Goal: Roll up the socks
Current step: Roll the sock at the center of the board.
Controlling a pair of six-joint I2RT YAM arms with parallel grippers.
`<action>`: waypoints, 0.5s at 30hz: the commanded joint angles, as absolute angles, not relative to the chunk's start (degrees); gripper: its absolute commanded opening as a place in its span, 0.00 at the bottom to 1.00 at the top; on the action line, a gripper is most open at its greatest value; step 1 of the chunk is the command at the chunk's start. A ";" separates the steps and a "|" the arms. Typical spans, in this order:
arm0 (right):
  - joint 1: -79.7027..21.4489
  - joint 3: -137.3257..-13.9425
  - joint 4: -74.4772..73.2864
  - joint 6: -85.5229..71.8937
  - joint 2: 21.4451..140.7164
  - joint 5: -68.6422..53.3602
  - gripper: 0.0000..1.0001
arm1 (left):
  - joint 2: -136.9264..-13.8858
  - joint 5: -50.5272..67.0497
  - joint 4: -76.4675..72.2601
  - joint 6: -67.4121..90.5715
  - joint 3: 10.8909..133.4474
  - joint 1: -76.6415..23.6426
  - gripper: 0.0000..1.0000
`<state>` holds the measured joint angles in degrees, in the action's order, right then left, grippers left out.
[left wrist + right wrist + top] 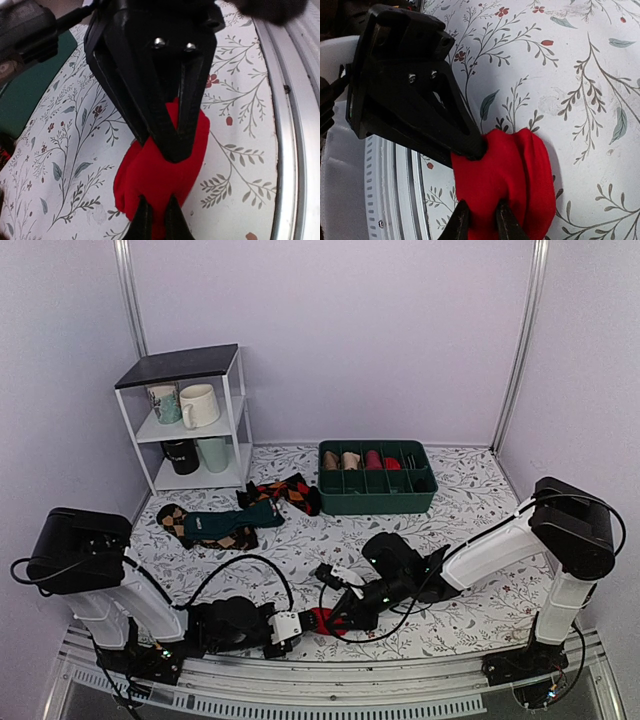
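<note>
The red socks [320, 618] lie bunched into one thick bundle on the floral cloth near the table's front edge. My left gripper [306, 622] comes at them from the left, my right gripper [334, 618] from the right, tips nearly meeting. In the left wrist view the left gripper [159, 221] is shut on a fold of the socks [150, 175], with the right gripper's black fingers [172, 142] pressed into the far side. From the right wrist, the right gripper [481, 223] pinches the socks [525, 170] while the left gripper's fingers [472, 145] bite the opposite end.
A metal rail [300, 680] runs along the table's near edge just in front of the bundle. A dark teal sock [232, 523] and orange-and-black argyle socks [288, 492] lie at the back left. A green divided box [378, 502] and a white shelf with mugs [240, 415] stand farther back.
</note>
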<state>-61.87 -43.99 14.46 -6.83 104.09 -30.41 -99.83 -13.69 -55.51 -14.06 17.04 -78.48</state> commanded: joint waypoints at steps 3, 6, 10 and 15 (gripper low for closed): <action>-62.58 -41.75 1.39 -7.25 104.53 -21.72 0.33 | -99.09 -4.62 -39.70 -4.11 21.96 -76.82 0.00; -62.58 -41.54 3.27 -6.20 101.31 -18.63 0.45 | -99.48 -1.32 -36.05 -0.94 22.65 -75.81 0.00; -62.08 -41.89 5.04 -2.82 97.79 -16.91 0.53 | -100.47 2.29 -31.54 1.22 23.64 -74.21 0.00; -60.76 -40.94 5.95 2.23 92.91 -16.47 0.58 | -100.26 7.35 -27.35 3.01 24.65 -71.36 0.00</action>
<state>-62.06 -42.50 7.90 -2.85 98.06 -19.68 -98.26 -0.82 -41.04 -0.38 25.10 -73.19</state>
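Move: Between the two hands sits the rolled red sock, its middle about 3 cm to the left hand's right, level with it and 1 cm below. From the right hand it is some 2 cm to the left, about 1 cm back and 1 cm below. Farther out from the left hand, the flat green sock lies about 22 cm ahead and 19 cm left, and the green tray stands some 32 cm ahead and 14 cm right. Opening its fingers to about half, the right hand loosens its pinch on the red sock and shifts some 2 cm right and 2 cm forward, tilting slightly, with the fingers still around the sock. The left hand keeps its pinch on the other end and follows about 2 cm to the right, low over the table, rolling nearly 20 degrees so that its top side turns forward. ##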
